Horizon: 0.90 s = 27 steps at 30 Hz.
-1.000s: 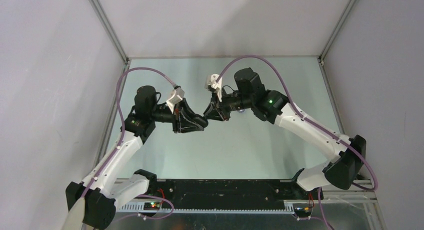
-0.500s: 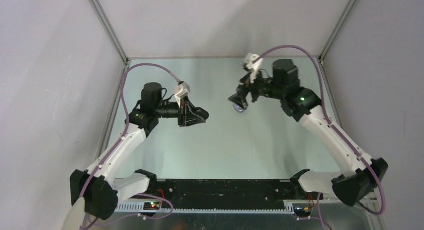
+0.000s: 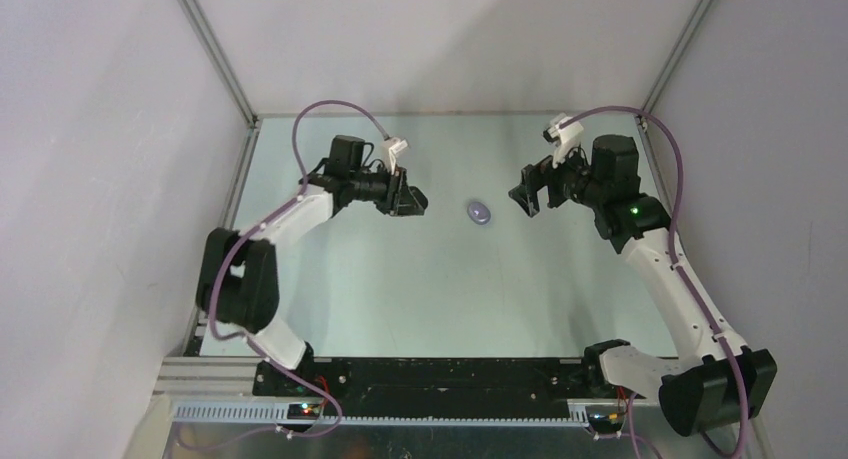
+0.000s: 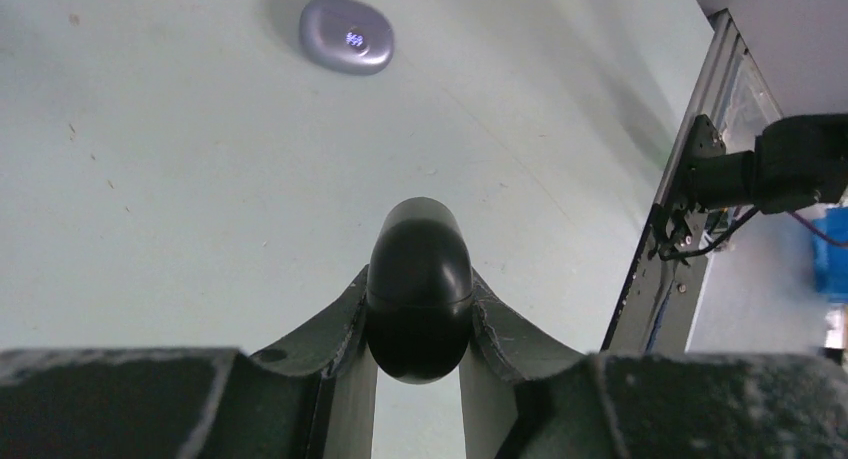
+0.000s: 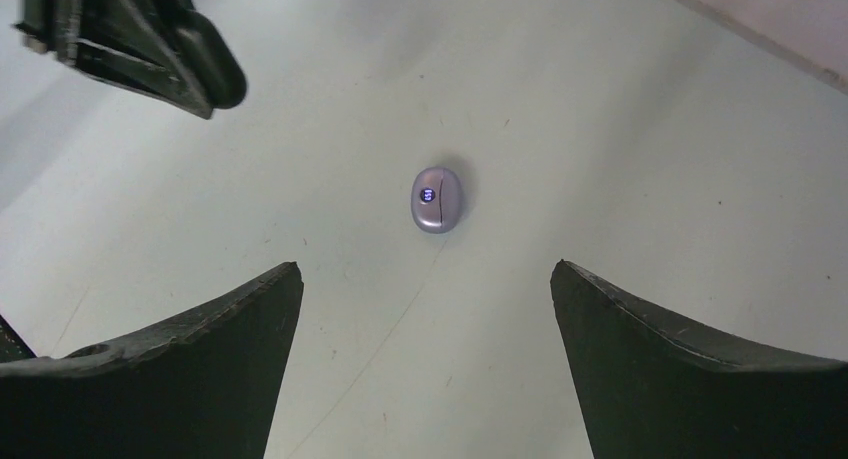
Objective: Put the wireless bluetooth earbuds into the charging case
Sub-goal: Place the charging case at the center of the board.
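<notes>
A pale purple charging case (image 3: 481,212) lies shut on the table between the two arms, a small light glowing on its lid (image 5: 437,199) (image 4: 346,34). My left gripper (image 3: 410,201) (image 4: 420,291) is shut on a glossy black, egg-shaped charging case (image 4: 420,249) with a seam round its middle, held above the table to the left of the purple case. My right gripper (image 3: 527,194) (image 5: 425,269) stands wide open and empty, just right of the purple case and apart from it. The earbuds are out of view.
The pale green table (image 3: 450,279) is walled by grey panels and metal frame posts (image 3: 215,64). A frame rail with cabling (image 4: 690,179) runs along the table's edge. My left gripper's fingers (image 5: 190,59) show at the top left of the right wrist view.
The two grippers, close together at the table's middle, have drawn apart. The right gripper opened, left the purple case on the table and backed off right. The left arm moved forward and down, still gripping the black case.
</notes>
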Tool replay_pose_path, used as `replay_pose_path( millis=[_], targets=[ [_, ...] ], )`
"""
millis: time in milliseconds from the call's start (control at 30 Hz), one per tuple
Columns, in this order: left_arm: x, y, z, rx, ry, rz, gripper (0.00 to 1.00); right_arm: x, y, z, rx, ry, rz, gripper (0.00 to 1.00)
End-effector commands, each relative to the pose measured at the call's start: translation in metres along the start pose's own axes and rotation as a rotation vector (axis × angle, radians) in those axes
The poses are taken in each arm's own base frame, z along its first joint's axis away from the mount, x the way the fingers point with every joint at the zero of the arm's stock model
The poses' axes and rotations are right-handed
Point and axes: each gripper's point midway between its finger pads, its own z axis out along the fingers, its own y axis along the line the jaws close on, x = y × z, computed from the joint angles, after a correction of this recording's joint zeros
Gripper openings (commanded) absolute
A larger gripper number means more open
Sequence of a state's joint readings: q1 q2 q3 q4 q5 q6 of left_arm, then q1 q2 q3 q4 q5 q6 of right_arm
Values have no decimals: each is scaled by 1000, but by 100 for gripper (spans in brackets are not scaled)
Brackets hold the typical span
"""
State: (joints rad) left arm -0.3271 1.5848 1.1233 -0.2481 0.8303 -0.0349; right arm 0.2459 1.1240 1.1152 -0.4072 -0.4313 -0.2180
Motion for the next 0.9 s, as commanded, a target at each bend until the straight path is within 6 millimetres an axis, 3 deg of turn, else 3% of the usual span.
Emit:
replay_pose_path(
  millis=[0, 200, 533, 867],
  targets=[
    [-1, 22, 21, -32, 36, -126, 18, -16, -3, -4, 2, -70, -30, 99],
    [25, 63, 60, -64, 124, -345, 19, -16, -3, -8, 3, -85, -53, 99],
    [46, 98, 85, -142, 170, -493, 29, -18, 8, -9, -30, -94, -73, 99],
    [56, 103, 86, -168, 207, -528, 60, -20, 12, -12, -35, -104, -90, 99]
  ],
)
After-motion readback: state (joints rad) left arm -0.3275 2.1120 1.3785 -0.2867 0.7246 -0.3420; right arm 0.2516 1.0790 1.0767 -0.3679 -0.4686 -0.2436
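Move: Ahead of the left hand, which already holds the black charging case between its fingertips, the spot for it at the board's centre lies about 6 cm forward, 2 cm to the right and 14 cm down. The purple case sits some 10 cm to the right of that spot and level with it, on the board. From the empty right hand the spot lies about 5 cm ahead, 20 cm to the left and 25 cm below. Sinking about 13 cm towards the middle of the board while easing some 6 cm forward, the left hand lowers the black case, its wrist rolling roughly 30 degrees so that the hand's forward side tips down. The descent slows to a stop; then the fingers part from a third to just over half open and let the case go. ##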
